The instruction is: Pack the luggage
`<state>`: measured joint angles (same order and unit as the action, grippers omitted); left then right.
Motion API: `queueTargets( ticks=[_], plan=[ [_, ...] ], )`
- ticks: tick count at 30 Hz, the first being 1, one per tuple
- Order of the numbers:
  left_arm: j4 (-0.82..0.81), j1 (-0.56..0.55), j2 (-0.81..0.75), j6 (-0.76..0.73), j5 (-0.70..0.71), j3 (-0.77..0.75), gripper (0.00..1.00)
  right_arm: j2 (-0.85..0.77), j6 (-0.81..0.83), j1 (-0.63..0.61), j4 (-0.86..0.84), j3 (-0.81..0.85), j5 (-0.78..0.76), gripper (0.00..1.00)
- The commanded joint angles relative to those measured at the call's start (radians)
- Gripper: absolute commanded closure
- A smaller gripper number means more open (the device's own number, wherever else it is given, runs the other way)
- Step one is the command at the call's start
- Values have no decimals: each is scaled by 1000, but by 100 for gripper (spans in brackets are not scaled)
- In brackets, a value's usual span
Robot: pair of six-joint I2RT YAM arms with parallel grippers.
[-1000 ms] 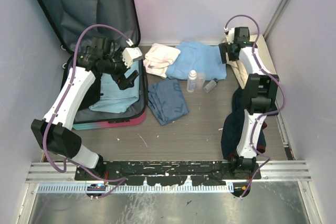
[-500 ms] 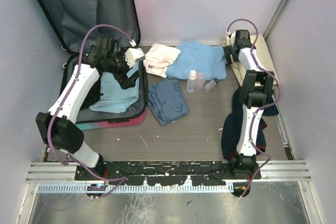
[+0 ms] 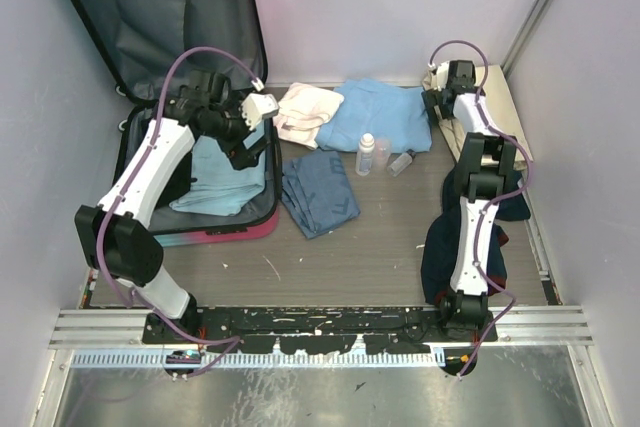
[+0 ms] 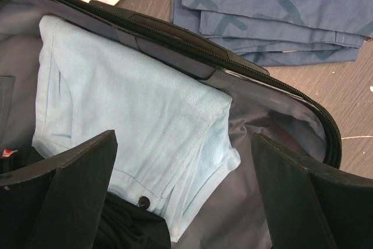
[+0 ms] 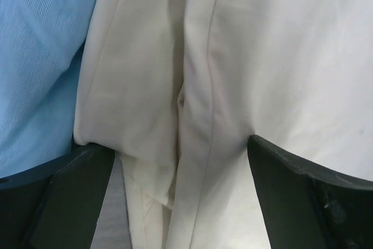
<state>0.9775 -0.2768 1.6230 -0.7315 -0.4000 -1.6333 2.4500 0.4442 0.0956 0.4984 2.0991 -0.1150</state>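
The luggage (image 3: pixel 140 212) lies open at the left, its lid propped against the back wall. Inside lies a folded light blue garment (image 3: pixel 215 182) (image 4: pixel 134 97) on dark grey lining, with a dark cloth along its left side. My left gripper (image 3: pixel 246 151) (image 4: pixel 183 196) hovers open just above that garment by the luggage rim (image 4: pixel 274 88), holding nothing. My right gripper (image 3: pixel 434 107) (image 5: pixel 180 196) is at the back right, open, its fingers straddling a fold of cream cloth (image 5: pixel 245 56) (image 3: pixel 497 92) without closing on it.
A folded navy cloth (image 3: pixel 318 192) (image 4: pixel 274 10), a pale pink-white cloth (image 3: pixel 305 112), a blue garment (image 3: pixel 380 112) (image 5: pixel 35 56) and two small bottles (image 3: pixel 366 155) (image 3: pixel 400 162) lie mid-table. A dark navy heap (image 3: pixel 440 247) sits by the right arm. Walls close in on three sides.
My right gripper has moved down onto the cream cloth and opened a little wider. The left arm shifted slightly toward the back; its gripper stayed open.
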Motion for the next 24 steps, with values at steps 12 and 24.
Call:
queueTargets(
  ticks=[12,24],
  plan=[
    [-14,-10,47,45,7,-130,1,95,-25,40,6,112,71,83],
    [-24,-10,49,146,-39,-193,0,-167,43,135,51,155,266,99]
  ],
)
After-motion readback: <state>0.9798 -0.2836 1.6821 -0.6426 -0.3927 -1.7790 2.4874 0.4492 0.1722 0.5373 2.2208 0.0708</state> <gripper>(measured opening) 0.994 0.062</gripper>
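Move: The beige cloth's middle is roughly 9 cm to the right of the open right gripper and about 3 cm back, just below fingertip level; the pads straddle the fold on its left edge. The blue garment is centred about 18 cm left and 2 cm back, and the clear bottle sits some 12 cm left and 15 cm back. From the left gripper, the cloth lies about 58 cm right, 17 cm ahead and 20 cm below. Push the open right gripper about 2 cm forward along the beige cloth's left edge, then shut the fingers and pinch the fold there. Keeping that grip, lift about 2 cm and draw slightly right and back, tilting the wrist a little. Meanwhile raise the open left gripper some 3 cm over the suitcase, easing it forward. ##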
